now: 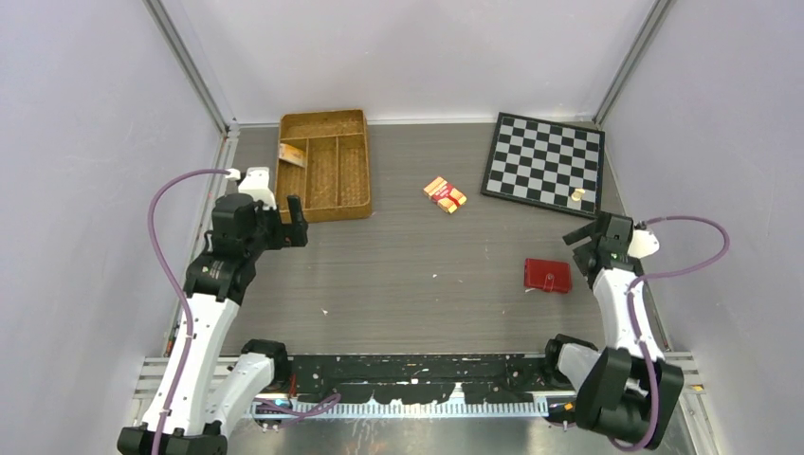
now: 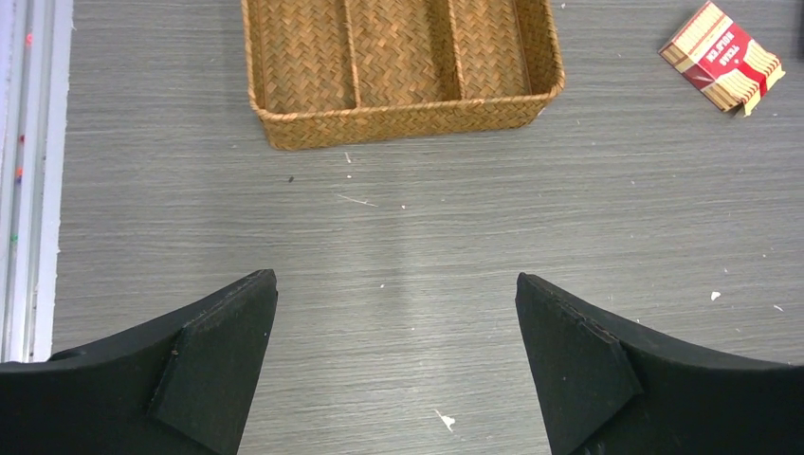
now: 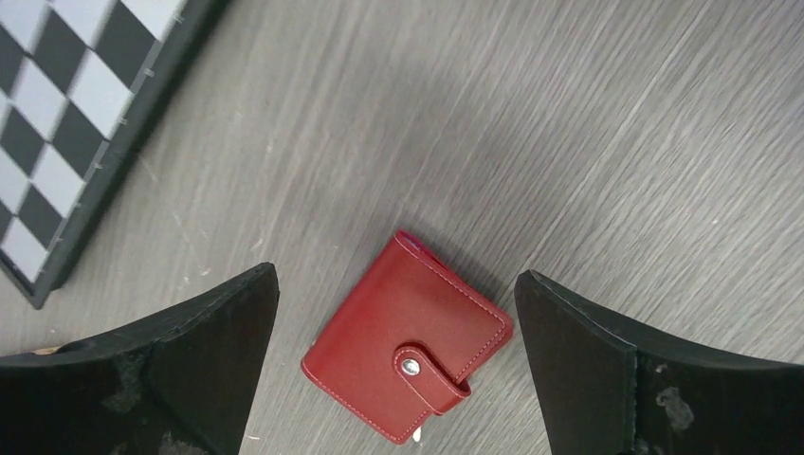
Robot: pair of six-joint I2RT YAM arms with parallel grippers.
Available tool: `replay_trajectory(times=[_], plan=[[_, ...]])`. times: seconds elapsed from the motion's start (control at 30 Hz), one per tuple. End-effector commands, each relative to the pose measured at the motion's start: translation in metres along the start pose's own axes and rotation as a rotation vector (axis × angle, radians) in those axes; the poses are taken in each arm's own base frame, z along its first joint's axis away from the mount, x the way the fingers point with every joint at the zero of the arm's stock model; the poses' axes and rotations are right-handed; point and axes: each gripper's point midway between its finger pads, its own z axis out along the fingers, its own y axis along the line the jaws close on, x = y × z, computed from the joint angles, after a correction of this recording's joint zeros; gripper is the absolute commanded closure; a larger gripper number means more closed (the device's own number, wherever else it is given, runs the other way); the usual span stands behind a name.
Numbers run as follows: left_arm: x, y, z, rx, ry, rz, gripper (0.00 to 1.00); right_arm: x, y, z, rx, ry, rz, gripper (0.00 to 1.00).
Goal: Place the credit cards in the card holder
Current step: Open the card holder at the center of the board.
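The card holder (image 1: 548,275) is a small dark-red wallet lying shut on the grey table at the right, its snap tab fastened. My right gripper (image 1: 583,248) hovers just above it, open. In the right wrist view the card holder (image 3: 408,346) lies between and below the spread fingers of that gripper (image 3: 395,272), untouched. Tan flat credit cards (image 1: 292,154) lie in the far-left compartment of the wicker tray. My left gripper (image 1: 289,227) is open beside the tray's near end and holds nothing (image 2: 393,277).
The brown wicker divided tray (image 1: 322,207) stands at the back left, its rim (image 2: 398,114) just ahead of my left fingers. An orange-and-red banded pack (image 1: 445,193) lies mid-table (image 2: 722,55). A chessboard (image 1: 543,159) with a small pale piece (image 1: 576,194) sits back right (image 3: 57,114).
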Motion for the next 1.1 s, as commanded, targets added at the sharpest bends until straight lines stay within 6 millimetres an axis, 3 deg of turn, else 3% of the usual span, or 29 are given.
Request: replay_trajectory(times=[0.0, 0.3, 0.73, 0.87, 1.07], plan=[[0.0, -0.008, 0.003, 0.038, -0.001, 0.03, 0.0, 0.024, 0.003, 0.011, 0.002, 0.136, 0.046, 0.01], [0.004, -0.019, 0.006, 0.1, 0.018, 0.035, 0.0, 0.048, 0.017, 0.026, -0.077, 0.247, -0.001, 0.16], [0.008, -0.033, 0.008, 0.172, 0.032, 0.041, 0.0, 0.095, 0.051, 0.025, -0.162, 0.387, -0.216, 0.24], [0.008, -0.038, 0.008, 0.2, 0.032, 0.044, 0.0, 0.119, 0.068, 0.018, -0.205, 0.422, -0.296, 0.3], [0.011, -0.046, 0.01, 0.242, 0.049, 0.047, 0.0, 0.171, 0.103, -0.006, -0.338, 0.476, -0.45, 0.33]])
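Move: The card holder lies under the right hand's reach, about 4 cm to its left, 3 cm back and 6 cm below. The chessboard's middle is roughly 21 cm ahead and 4 cm left of the right hand, the striped packet some 14 cm ahead and 26 cm left. From the left hand, the card holder is about 51 cm right, 6 cm back and 20 cm lower. Right hand sinks about 5 cm, partly closing around the card holder, then drags it left and somewhat forward, turning counter-clockwise. ##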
